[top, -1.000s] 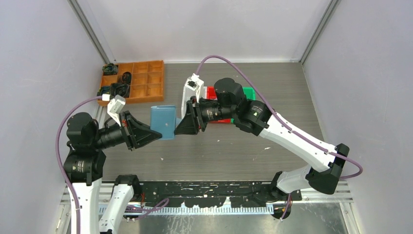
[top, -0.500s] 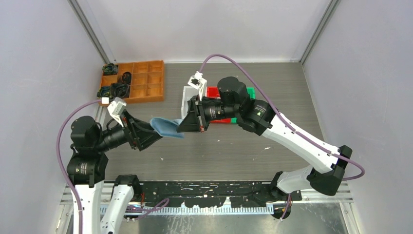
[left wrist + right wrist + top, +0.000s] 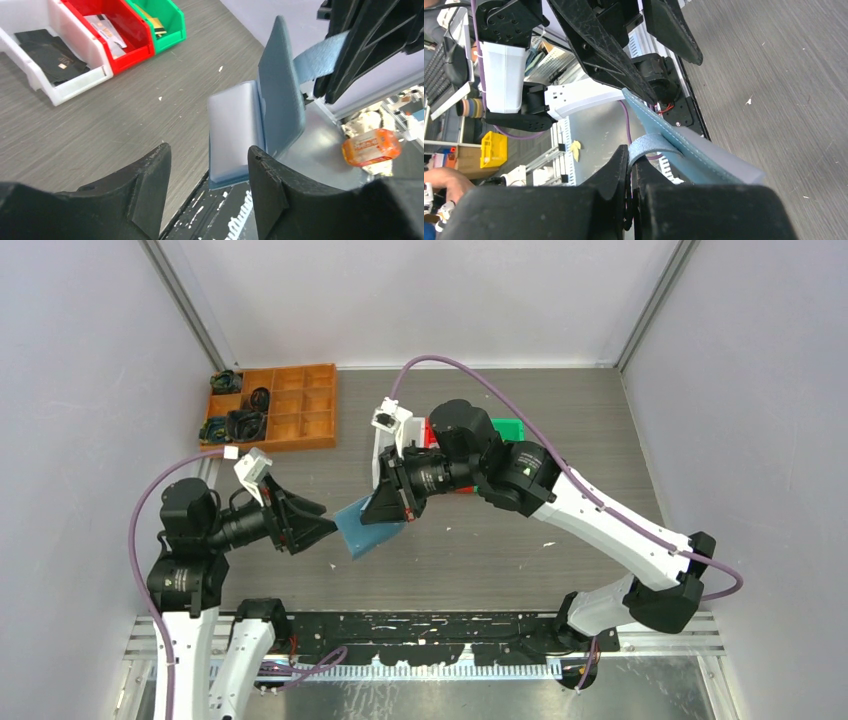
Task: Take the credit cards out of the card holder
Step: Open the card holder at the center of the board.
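Note:
The teal-blue card holder (image 3: 362,532) hangs tilted above the table between the two arms. My right gripper (image 3: 393,508) is shut on its thin blue strap (image 3: 650,144); the jaws pinch the strap's end and the holder's body (image 3: 684,150) dangles from it. A pale, round-cornered panel (image 3: 232,127) lies against the holder's teal cover (image 3: 281,97); whether it is the credit cards or the lining I cannot tell. My left gripper (image 3: 315,523) stands open just left of the holder, with its fingertips right at the holder's edge but not gripping it.
A white bin (image 3: 75,85) with dark cards, a red bin (image 3: 131,54) with pale cards and a green bin (image 3: 172,30) stand in a row behind the right arm. An orange divided tray (image 3: 290,405) sits at the far left. The table's near edge and metal rail (image 3: 430,625) lie below the holder.
My left gripper opened and let go of the holder. My right gripper shut on the strap, and the holder swung down and toward the near edge.

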`<state>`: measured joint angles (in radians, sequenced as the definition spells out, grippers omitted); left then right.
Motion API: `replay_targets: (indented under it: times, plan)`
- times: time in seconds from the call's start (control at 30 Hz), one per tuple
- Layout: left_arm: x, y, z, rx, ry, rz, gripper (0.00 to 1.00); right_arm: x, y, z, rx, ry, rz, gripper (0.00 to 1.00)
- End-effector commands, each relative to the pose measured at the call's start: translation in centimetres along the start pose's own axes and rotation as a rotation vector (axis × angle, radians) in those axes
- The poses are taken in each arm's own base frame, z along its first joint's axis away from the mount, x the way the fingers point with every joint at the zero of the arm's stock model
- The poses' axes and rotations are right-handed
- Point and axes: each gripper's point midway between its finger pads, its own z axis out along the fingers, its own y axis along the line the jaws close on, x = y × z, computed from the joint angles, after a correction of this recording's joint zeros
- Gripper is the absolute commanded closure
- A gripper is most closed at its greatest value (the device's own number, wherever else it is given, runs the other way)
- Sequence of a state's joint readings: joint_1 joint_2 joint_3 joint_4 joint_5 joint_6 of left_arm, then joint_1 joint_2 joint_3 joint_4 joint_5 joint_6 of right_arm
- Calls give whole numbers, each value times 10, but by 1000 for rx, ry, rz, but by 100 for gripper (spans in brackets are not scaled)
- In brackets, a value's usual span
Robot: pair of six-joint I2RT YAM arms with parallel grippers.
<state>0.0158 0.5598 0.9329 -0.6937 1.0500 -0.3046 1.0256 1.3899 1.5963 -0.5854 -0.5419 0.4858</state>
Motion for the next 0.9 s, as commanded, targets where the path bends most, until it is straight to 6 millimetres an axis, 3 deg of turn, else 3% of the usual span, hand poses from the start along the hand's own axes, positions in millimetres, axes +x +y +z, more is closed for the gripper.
replay_targets:
  times: [0.0,0.4,0.6,0.67,0.87]
  plan:
    - [-4,-2,-9,-43,-17,171,43,-21,21,-21,-18,-56,-103,99]
    - [-10,-10,-23,-67,14,450,44,-10,27,-39,-4,19,-171,99]
    - [-17,-20,-12,51,-49,409,32,5,49,-17,-99,112,-207,99]
    - [-18,-28,-9,113,-68,365,21,12,55,-4,-127,171,-223,99]
    - [-12,-49,-15,191,-60,365,19,15,74,13,-223,245,-256,99]
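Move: The card holder hangs open by its strap from the right hand's fingers, its middle some 4 cm below that hand, about 1 cm left and 1 cm back. From the left hand it lies roughly 6 cm right and 2 cm back, about 1 cm higher. On the table, some 34 cm below the right hand, the white bin stands about 24 cm ahead and 4 cm right of it, the red bin level with that bin and 9 cm farther right. The card holder, still pinched by its strap, is taken by the right hand a couple of centimetres right and slightly up, then back about 5 cm and left again, the hand swinging some 15 degrees counter-clockwise. The left hand shifts only 1–2 cm back and up, rolls, spreads its part-open fingers wider and gets one fingertip between blue cover and pale inner panel. ##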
